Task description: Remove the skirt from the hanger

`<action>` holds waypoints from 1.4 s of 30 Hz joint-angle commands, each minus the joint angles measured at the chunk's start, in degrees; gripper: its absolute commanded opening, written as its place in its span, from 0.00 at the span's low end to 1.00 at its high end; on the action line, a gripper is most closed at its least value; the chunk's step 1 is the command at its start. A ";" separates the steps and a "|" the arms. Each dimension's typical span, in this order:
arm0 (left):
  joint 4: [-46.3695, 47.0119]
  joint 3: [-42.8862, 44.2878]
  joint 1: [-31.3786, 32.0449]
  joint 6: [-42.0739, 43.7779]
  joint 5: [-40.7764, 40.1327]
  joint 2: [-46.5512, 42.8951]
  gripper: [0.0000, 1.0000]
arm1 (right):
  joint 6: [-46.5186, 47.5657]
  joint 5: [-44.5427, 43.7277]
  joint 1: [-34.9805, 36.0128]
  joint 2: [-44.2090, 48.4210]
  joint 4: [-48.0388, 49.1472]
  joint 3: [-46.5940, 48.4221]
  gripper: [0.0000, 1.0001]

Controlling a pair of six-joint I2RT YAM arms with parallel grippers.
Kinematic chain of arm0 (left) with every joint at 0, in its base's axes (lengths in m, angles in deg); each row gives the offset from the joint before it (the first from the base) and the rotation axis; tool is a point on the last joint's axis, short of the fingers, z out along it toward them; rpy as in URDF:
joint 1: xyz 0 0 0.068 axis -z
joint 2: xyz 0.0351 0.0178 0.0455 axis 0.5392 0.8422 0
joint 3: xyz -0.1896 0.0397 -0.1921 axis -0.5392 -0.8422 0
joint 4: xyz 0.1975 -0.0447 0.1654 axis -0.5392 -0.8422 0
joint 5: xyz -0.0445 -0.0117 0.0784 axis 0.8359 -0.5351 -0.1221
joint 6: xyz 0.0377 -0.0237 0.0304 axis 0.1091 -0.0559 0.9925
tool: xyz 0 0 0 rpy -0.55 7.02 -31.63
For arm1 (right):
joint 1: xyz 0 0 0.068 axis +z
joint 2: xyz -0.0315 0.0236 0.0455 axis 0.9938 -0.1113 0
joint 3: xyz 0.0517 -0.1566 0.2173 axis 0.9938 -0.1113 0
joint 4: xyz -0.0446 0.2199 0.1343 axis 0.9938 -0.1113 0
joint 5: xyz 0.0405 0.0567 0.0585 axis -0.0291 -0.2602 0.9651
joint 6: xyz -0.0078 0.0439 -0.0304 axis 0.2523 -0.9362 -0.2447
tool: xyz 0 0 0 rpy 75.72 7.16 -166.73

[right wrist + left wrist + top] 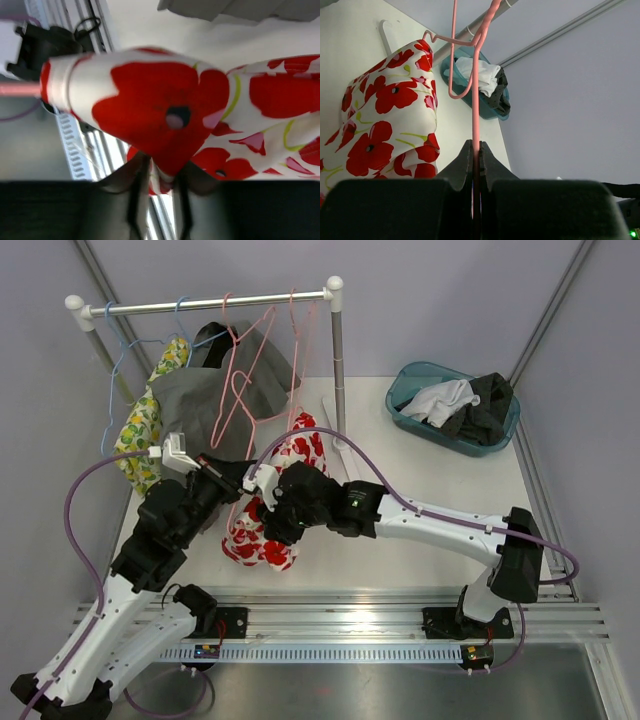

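Note:
The skirt (pixel 262 540), white with red poppies, hangs from near the rack's right post down to the table front. In the left wrist view the skirt (pixel 385 115) drapes on the left, beside the pink hanger (pixel 475 100). My left gripper (pixel 475 150) is shut on that hanger's thin wire; from above it (pixel 232 480) sits left of the skirt. My right gripper (pixel 161 185) has its blurred fingers on either side of a fold of the skirt (pixel 150 100), jaws partly closed. Whether they press the cloth is unclear. From above it (pixel 268 525) is at the skirt's lower part.
A clothes rack (pixel 220 305) stands at the back left, carrying a grey garment (pixel 200 400), a yellow flowered garment (pixel 140 430) and spare pink and blue hangers. Its right post (pixel 338 370) is just behind the skirt. A teal basket (pixel 405 390) of clothes sits back right.

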 commanded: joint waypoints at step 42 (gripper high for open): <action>-11.74 5.24 0.29 31.28 2.02 -4.98 0.00 | 36.46 15.63 -53.57 30.61 -27.90 3.02 0.00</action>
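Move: The middle of the red-flowered skirt is about 7 cm ahead of the right hand, 2 cm to its right and 4 cm lower; its near edge is already between the half-open fingers. From that hand, the teal basket is roughly 44 cm right, 28 cm ahead and 18 cm down, with the rack foot 16 cm right, 15 cm ahead and 20 cm down. From the left hand, the skirt's middle lies some 6 cm right, 4 cm ahead and 14 cm below. The skirt's near edge is pinched as the right fingers close fully, then carried right about 30 cm, up some 20 and forward 10 towards the basket, dipping 5 cm at the end. The left fingers keep the pink hanger, sinking some 4 cm, easing slightly left and rolling about 30 degrees, left side up. ##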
